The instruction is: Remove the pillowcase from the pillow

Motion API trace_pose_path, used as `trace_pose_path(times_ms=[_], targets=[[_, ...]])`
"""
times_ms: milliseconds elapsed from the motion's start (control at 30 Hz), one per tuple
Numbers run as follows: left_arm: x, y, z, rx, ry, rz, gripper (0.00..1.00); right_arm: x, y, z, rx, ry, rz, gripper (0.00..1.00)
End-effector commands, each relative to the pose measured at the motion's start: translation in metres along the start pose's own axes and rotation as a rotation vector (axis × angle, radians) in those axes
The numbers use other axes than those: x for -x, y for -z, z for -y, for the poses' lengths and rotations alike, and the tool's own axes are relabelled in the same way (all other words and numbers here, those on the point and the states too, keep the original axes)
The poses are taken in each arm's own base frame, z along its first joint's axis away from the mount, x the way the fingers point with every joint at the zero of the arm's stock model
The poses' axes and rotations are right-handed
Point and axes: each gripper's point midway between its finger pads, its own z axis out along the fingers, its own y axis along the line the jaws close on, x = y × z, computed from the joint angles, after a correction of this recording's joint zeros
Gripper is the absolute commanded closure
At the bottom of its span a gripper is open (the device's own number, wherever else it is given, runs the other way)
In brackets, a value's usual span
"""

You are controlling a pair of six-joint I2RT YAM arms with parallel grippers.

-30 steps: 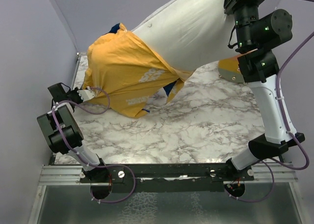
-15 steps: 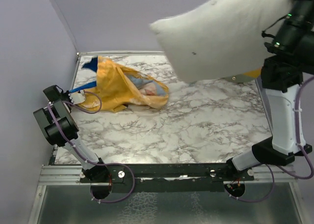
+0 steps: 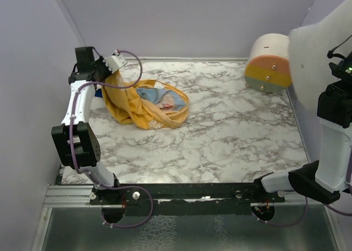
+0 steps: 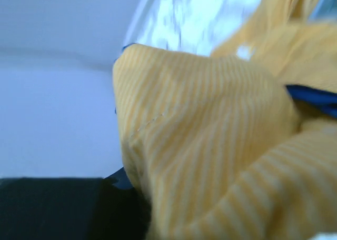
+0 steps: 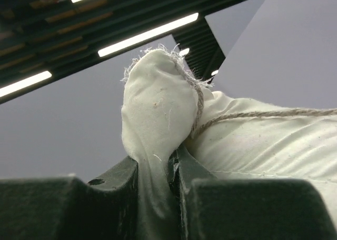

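The yellow-orange pillowcase [image 3: 144,104] lies crumpled on the marble table at the back left, with pale blue showing in its open mouth. Its left edge is lifted by my left gripper [image 3: 106,75], which is raised near the back left corner and shut on it. In the left wrist view the striped yellow pillowcase [image 4: 210,119] fills the middle and right of the frame and hides all but one finger at the lower left. The white pillow [image 3: 322,44] hangs high at the right edge, clear of the pillowcase. My right gripper [image 5: 154,171] is shut on a bunched corner of the pillow [image 5: 158,108].
A cream-and-orange cylinder [image 3: 268,60] lies on its side at the back right, beside the pillow. Lilac walls close the left and back of the table [image 3: 220,135]. The right arm [image 3: 334,146] stands tall along the right edge.
The pillow came free of the pillowcase and swung up and right, uncovering the cylinder. The pillowcase dropped to the table. My left arm rose toward the back left with the pillowcase's edge.
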Motion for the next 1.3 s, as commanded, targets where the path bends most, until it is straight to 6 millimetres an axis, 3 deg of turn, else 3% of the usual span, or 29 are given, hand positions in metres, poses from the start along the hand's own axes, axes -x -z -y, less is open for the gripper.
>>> trace_pose_path(times_ms=[0,33,67,133,167,267,333,433,533,667,767,900,967,1067,1167,1267], targets=[[0.113,0.028,0.005,-0.083,0.217,0.207,1.0,-0.023,0.006,-0.054,0.204,-0.241,-0.071,0.99],[0.132,0.034,0.0,-0.091,0.246,0.24,0.88,-0.024,0.006,-0.057,0.213,-0.273,-0.085,0.99],[0.148,0.034,-0.001,-0.12,0.268,0.263,0.69,-0.025,0.007,-0.061,0.223,-0.304,-0.098,0.99],[0.176,0.044,-0.005,-0.162,0.304,0.311,0.14,-0.028,0.009,-0.069,0.247,-0.37,-0.124,0.99],[0.186,0.048,-0.011,-0.159,0.322,0.328,0.03,-0.027,0.009,-0.073,0.259,-0.402,-0.132,0.99],[0.194,0.054,-0.023,-0.119,0.352,0.338,0.01,-0.025,0.011,-0.08,0.273,-0.494,-0.155,0.99],[0.187,0.054,-0.027,-0.091,0.339,0.308,0.01,-0.026,0.013,-0.085,0.284,-0.55,-0.179,0.99],[0.166,0.049,-0.028,-0.056,0.354,0.24,0.01,-0.049,0.024,-0.096,0.3,-0.622,-0.275,0.99],[0.133,0.037,-0.018,-0.049,0.346,0.132,0.01,-0.097,0.047,-0.106,0.292,-0.666,-0.441,0.99],[0.088,0.022,0.01,-0.065,0.226,-0.016,0.01,-0.181,0.101,-0.106,0.246,-0.653,-0.698,0.99],[0.076,0.019,0.01,-0.061,0.193,-0.059,0.01,-0.239,0.146,-0.083,0.173,-0.556,-0.83,0.99],[0.076,0.027,0.001,-0.074,0.146,-0.063,0.01,-0.301,0.202,-0.029,0.056,-0.312,-0.938,0.99],[0.066,0.034,0.014,-0.139,0.054,-0.088,0.01,-0.321,0.225,-0.004,0.017,-0.215,-0.966,0.99],[0.021,0.052,0.056,-0.279,-0.324,-0.259,0.01,-0.345,0.25,0.027,-0.029,-0.089,-0.996,0.99],[-0.006,0.057,0.059,-0.192,-0.612,-0.342,0.01,-0.359,0.268,0.048,-0.058,-0.003,-1.012,0.99],[-0.021,0.077,0.067,-0.295,-0.739,-0.399,0.01,-0.368,0.282,0.06,-0.059,0.049,-1.022,0.99]])
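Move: The left hand still pinches an end of the yellow pillowcase; most of it lies bunched on the table, its middle about 15 cm to that hand's right, 9 cm back and 17 cm below. The right hand holds the bare pillow by a corner high up; the open middle of the table, where the pillow is taken, lies some 25 cm to its left, 10 cm ahead and 72 cm down. From that hand, the pillowcase lies about 48 cm left, 17 cm ahead and 77 cm down, and the drawer box 28 cm ahead, 9 cm right and 68 cm down. Keeping its grip on the pillow's corner, the right hand swings forward and left while turning counter-clockwise, then drops steeply, some 40 cm down and 20 cm forward in all, its upward-pointing fingers tipping over forward about 60 degrees to bring the pillow over the middle of the table. Meanwhile the left hand flicks right and up about 15 cm as its fingers open wide and let go of the pillowcase, then, still open, it sinks again and finally draws back towards the base and down beside the loose cloth. ##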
